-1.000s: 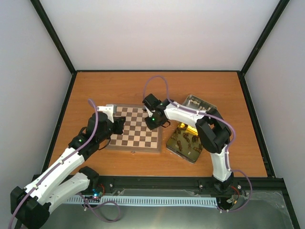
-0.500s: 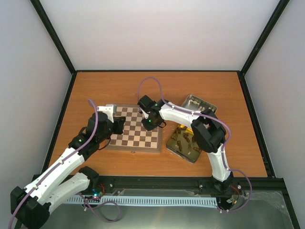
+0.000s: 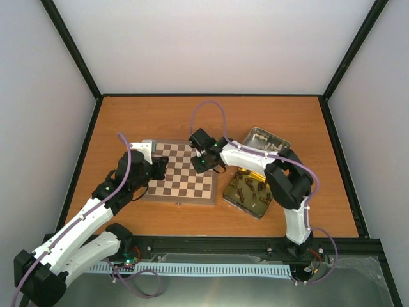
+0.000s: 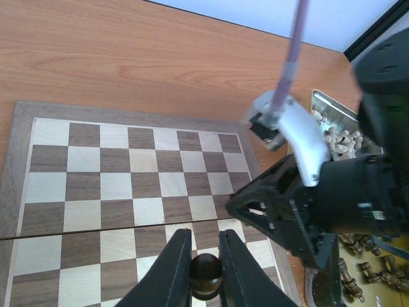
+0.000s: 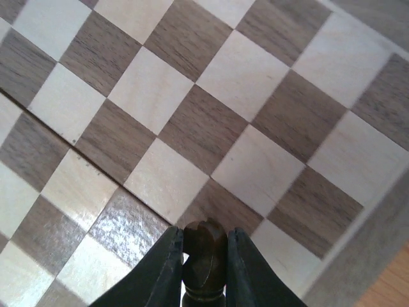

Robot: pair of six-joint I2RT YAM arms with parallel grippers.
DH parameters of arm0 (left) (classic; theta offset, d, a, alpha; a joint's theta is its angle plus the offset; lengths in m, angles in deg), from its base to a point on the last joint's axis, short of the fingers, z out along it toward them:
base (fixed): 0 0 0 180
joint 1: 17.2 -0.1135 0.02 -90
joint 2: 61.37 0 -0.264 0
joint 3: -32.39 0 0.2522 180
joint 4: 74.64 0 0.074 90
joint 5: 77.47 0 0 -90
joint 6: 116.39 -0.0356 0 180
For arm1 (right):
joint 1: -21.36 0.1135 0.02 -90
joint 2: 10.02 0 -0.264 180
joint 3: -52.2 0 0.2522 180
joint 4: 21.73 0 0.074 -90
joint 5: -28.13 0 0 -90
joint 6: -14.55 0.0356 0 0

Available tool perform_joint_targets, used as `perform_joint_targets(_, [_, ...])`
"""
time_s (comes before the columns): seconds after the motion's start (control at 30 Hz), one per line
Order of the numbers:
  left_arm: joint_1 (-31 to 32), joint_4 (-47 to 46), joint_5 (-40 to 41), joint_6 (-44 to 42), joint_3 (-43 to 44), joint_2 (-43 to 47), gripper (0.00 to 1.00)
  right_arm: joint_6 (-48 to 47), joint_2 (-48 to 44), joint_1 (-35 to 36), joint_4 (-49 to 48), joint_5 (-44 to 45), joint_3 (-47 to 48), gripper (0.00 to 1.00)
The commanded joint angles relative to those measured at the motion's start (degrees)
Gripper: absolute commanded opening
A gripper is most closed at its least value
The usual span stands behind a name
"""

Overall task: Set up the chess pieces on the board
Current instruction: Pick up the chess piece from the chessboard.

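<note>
The board [image 3: 180, 180] lies in the middle of the table, also seen in the left wrist view as the board [image 4: 121, 166] and in the right wrist view as the board [image 5: 211, 121]. My left gripper [image 4: 204, 238] is shut on a dark round-headed chess piece [image 4: 206, 275] above the board's left side; in the top view the left gripper [image 3: 160, 169] sits there. My right gripper [image 5: 203, 238] is shut on a dark chess piece with a notched head [image 5: 204, 252] just above squares near the board's right edge, where the right gripper [image 3: 204, 164] shows from above.
A gold-lined tin [image 3: 238, 199] with several dark pieces [image 3: 250, 187] lies right of the board. Behind it stands a metal tin half [image 3: 277, 135] with pale pieces [image 4: 339, 137]. The right arm's wrist [image 4: 319, 198] hangs close in front of my left gripper.
The right wrist has shifted slightly left and back over the board's right edge, its jaws drawing in on the dark piece. The left arm has not moved.
</note>
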Motion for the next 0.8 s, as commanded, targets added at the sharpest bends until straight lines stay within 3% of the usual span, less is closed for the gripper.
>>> perform_joint_targets(0.0, [0.6,-2.1,-1.0,0.9,-0.4,0.7,0.06,5.3,-8.3,0.1,-14.9,0.8,-7.4,0.18])
perform_joint_targets(0.33, [0.5,-8.7,-14.4,-2.1,-1.8,-2.4,0.05,11.9,-21.9,0.0,-37.5,1.6,-26.4,0.17])
perform_joint_targets(0.53, [0.5,-13.4,-27.6,-3.5,-1.8,-4.8,0.03,14.8,-30.9,-1.0,-50.6,-5.7,-39.1,0.17])
perform_joint_targets(0.77, [0.5,-19.2,-39.3,-3.0,-2.4,-6.6,0.03,17.9,-41.6,-4.3,-55.0,-10.7,-49.5,0.17])
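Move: The right hand already grips a dark chess piece just above the board, close to the fold. From it the left gripper, which the move closes on, sits about 10 cm left, 6 cm back and 13 cm higher; the board's middle is some 5 cm left and 5 cm below, the dark-piece box about 18 cm right and 8 cm back. The right hand's chess piece lies from the left hand 10 cm right, 6 cm ahead, 14 cm down. Straight up first, then also back and to the right, the right hand lifts its chess piece about 9 cm away from the board, keeping its grip while the fingers swing some 40 degrees from pointing down to pointing left. The left hand, still holding its own dark piece, slides about 8 cm right and a little back, turning clockwise to face it. ##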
